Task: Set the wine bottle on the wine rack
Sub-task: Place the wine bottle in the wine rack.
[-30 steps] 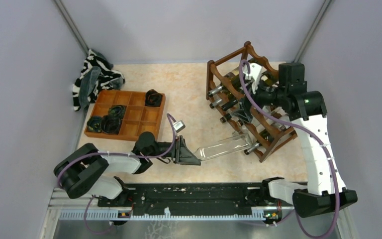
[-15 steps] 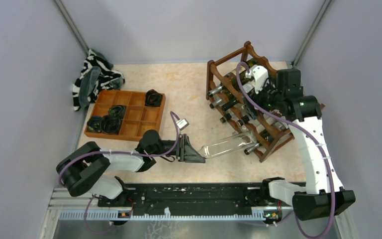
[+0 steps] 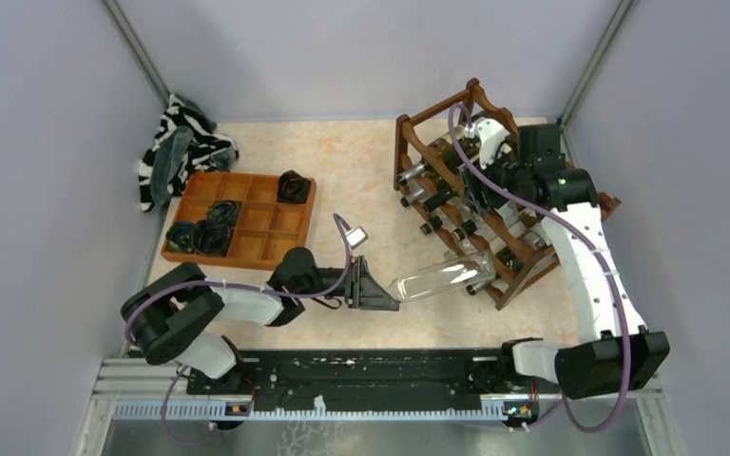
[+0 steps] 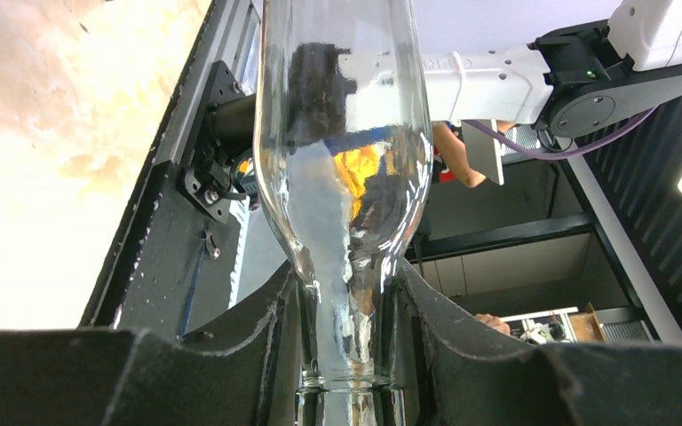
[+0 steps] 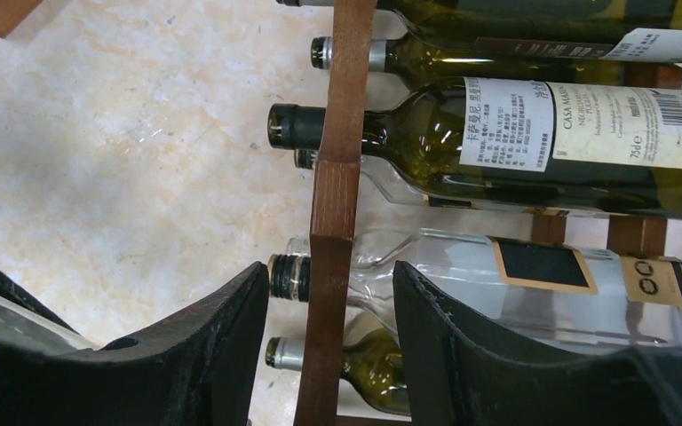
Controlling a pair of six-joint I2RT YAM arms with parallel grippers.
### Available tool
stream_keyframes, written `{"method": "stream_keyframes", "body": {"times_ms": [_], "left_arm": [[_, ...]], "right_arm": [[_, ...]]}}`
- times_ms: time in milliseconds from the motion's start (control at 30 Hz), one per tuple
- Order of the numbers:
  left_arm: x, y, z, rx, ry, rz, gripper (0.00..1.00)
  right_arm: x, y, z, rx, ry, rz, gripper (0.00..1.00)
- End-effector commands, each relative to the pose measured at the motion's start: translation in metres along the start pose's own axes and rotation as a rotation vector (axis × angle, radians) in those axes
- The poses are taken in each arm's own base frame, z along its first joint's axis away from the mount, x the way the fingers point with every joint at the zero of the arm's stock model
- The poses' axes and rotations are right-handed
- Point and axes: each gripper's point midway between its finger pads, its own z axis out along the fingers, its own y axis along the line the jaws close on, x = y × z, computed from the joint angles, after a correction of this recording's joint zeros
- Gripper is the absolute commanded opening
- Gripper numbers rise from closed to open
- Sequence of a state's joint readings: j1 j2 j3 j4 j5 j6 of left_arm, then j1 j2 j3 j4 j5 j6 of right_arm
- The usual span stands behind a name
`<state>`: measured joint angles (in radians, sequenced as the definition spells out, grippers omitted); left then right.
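A clear, empty wine bottle (image 3: 440, 278) lies nearly level well above the table, with its neck in my left gripper (image 3: 377, 289) and its base at the lower front of the wine rack (image 3: 418, 128). In the left wrist view the fingers (image 4: 257, 337) are shut on the bottle (image 4: 346, 133) at the neck. My right gripper (image 3: 488, 179) hovers over the dark wooden rack. Its jaws (image 5: 330, 275) straddle a rack rail (image 5: 337, 177) with a gap on each side, so they are open and hold nothing.
Several bottles lie in the rack, among them a green labelled one (image 5: 533, 133) and a clear one (image 5: 497, 275). An orange-brown compartment tray (image 3: 268, 237) with dark rolled items sits at the left. A black-and-white striped cloth (image 3: 181, 147) lies behind it. Grey walls close in on both sides.
My left arm has pushed the clear bottle to the right, toward the rack. My right arm has come down toward the rack and its jaws have narrowed.
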<state>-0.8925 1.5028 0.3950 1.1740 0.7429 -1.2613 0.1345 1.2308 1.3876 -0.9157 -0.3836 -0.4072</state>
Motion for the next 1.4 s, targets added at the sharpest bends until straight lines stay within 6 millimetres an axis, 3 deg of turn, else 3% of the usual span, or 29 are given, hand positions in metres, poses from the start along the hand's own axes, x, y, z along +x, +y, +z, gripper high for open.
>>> {"method": "stream_keyframes", "body": {"times_ms": [0,133,267,367,500,733,1167,1367], "left_arm": [[-0.018,-0.035,0.009,0.128,-0.057,0.152,0.00],[-0.019,-0.034,0.011,0.134,-0.059,0.152,0.00],[-0.019,-0.031,0.011,0.129,-0.063,0.148,0.00],[-0.020,-0.030,0.011,0.126,-0.071,0.143,0.00],[-0.022,-0.029,0.012,0.125,-0.084,0.136,0.00],[-0.025,-0.025,0.012,0.116,-0.112,0.131,0.00],[-0.027,-0.023,0.014,0.118,-0.118,0.132,0.00],[-0.030,-0.015,0.012,0.089,-0.148,0.131,0.00]], "right_arm": [[-0.027,0.000,0.001,-0.009,-0.081,0.000,0.53],[-0.027,0.000,0.010,0.005,-0.066,-0.012,0.51],[-0.029,0.002,0.017,0.003,-0.064,-0.014,0.44],[-0.031,0.005,0.023,-0.006,-0.062,-0.023,0.35],[-0.035,0.010,0.032,-0.031,-0.063,-0.029,0.16],[-0.047,0.028,0.040,-0.103,-0.073,-0.061,0.01],[-0.077,0.063,0.053,-0.217,-0.113,-0.095,0.00],[-0.080,0.071,0.061,-0.241,-0.095,-0.100,0.00]]}}
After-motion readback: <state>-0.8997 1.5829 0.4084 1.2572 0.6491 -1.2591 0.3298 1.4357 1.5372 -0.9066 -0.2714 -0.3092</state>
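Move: The wine rack's upper rail lies just beyond my open right fingers, about 2 cm ahead, 2 cm left and 1 cm lower. Roughly 8 cm below that hand, a dark bottle's neck pokes out some 4 cm left and 3 cm ahead, and a black-capped clear bottle's neck about 1 cm left and 4 cm back. From my left hand, which holds the clear bottle by its neck, the rack's middle is about 18 cm ahead, 22 cm right and 5 cm lower. I ease my right hand about 3 cm forward and left, dipping slightly, and close the fingers on the rack's upper rail. Keeping that pinch, I drag the rack some 4 cm left, towards the bottle. My left hand keeps its grip on the neck and creeps about 2 cm forward, slightly right, swinging the bottle's base a touch towards the rack. ##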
